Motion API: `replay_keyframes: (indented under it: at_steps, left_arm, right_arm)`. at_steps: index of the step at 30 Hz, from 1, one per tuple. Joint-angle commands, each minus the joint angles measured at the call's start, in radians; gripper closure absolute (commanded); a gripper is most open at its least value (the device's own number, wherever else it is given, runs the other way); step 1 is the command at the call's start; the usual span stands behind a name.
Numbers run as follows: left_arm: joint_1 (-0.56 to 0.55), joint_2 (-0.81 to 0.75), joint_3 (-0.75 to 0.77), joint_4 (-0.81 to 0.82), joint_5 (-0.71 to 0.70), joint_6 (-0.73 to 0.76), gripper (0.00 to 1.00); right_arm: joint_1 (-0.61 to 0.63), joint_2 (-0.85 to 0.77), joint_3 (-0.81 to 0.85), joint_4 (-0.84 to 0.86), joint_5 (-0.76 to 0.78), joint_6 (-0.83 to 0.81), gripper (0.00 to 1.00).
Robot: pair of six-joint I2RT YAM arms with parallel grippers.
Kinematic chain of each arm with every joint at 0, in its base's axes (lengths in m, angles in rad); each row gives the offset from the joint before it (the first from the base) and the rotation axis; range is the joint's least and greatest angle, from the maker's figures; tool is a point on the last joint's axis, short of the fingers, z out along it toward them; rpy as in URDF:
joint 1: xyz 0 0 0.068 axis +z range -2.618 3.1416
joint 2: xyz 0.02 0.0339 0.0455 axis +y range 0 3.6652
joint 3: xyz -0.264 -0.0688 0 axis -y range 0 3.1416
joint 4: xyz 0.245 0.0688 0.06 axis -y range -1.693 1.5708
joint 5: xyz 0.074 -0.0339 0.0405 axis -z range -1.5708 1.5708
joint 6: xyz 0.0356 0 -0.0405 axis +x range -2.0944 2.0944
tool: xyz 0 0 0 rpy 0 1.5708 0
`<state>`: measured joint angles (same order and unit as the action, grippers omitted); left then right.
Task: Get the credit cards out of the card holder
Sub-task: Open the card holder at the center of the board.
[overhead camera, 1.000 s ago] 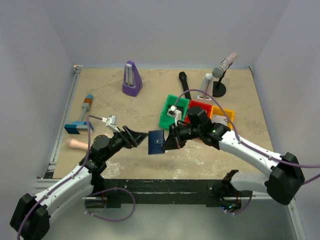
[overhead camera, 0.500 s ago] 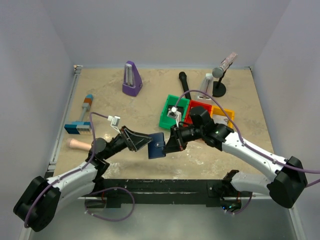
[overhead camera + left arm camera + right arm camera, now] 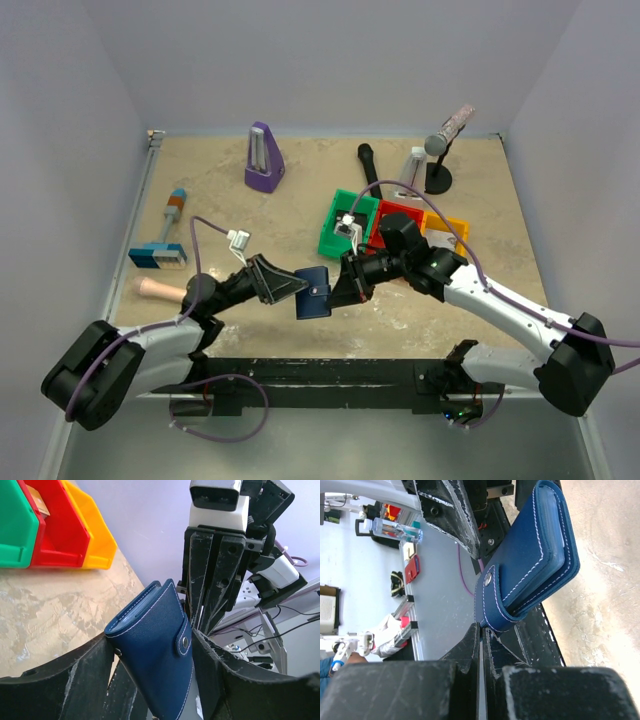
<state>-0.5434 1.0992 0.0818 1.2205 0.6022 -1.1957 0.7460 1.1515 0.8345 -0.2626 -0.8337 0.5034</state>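
The card holder (image 3: 313,290) is a dark navy wallet, folded shut with its snap tab fastened, held in the air above the table's near edge. My right gripper (image 3: 337,284) is shut on the tab end of the card holder (image 3: 530,565); its fingertips (image 3: 481,630) pinch the flap. My left gripper (image 3: 297,288) comes from the left, its jaws closing on both sides of the card holder (image 3: 155,650), one at a corner, one at the snap tab; the right gripper holds it tilted. The credit cards are hidden inside.
Green (image 3: 335,235), red (image 3: 402,214) and yellow (image 3: 452,228) bins stand behind the right arm. A purple metronome (image 3: 263,158), a black handle (image 3: 368,165) and a small stand (image 3: 438,160) are at the back. A blue and orange tool (image 3: 165,238) lies left.
My left gripper has moved right to the card holder and its jaws are closing around it. The right gripper stays shut on the wallet, hardly moved.
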Motion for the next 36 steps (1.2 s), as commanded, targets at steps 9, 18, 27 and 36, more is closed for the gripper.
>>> replay_keyframes:
  at_steps: [9,18,27,36]
  left_arm:
    - [0.002,-0.047,-0.017,0.223,0.028,0.005,0.54]
    - [0.005,-0.093,-0.016,0.157,0.021,0.03,0.68]
    - [0.014,-0.117,-0.016,0.108,0.015,0.045,0.82]
    - [0.022,-0.249,0.18,-0.518,-0.008,0.233,0.95]
  right_arm:
    - [-0.002,-0.006,0.023,0.022,-0.012,-0.029,1.0]
    - [0.0,0.004,0.023,0.019,-0.008,-0.029,1.0]
    - [0.0,-0.022,0.054,-0.046,0.007,-0.045,0.55]
    - [0.073,-0.13,0.234,-0.375,0.336,-0.202,0.36]
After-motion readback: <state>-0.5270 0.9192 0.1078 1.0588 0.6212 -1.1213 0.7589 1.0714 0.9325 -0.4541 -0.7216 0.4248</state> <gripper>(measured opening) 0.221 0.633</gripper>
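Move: The card holder already stands between my open left fingers, its middle about 3 cm to the right of my left hand point and 1 cm back, at roughly the same height. My shut right fingertips still pinch its strap edge, so for that hand the middle is some 5 cm left and level. From my right hand the green bin sits about 16 cm ahead, 4 cm right and 13 cm below; the red bin is about 13 cm ahead, 17 cm right, equally low. I close my left fingers on the card holder until they pinch it from both faces, easing that hand up about 2 cm and back 1 cm, while my right hand keeps its pinch on the strap edge. Then I open the right fingers wide, letting go, and draw that hand up about 2 cm and to the right about 1.5 cm, away from the card holder. ##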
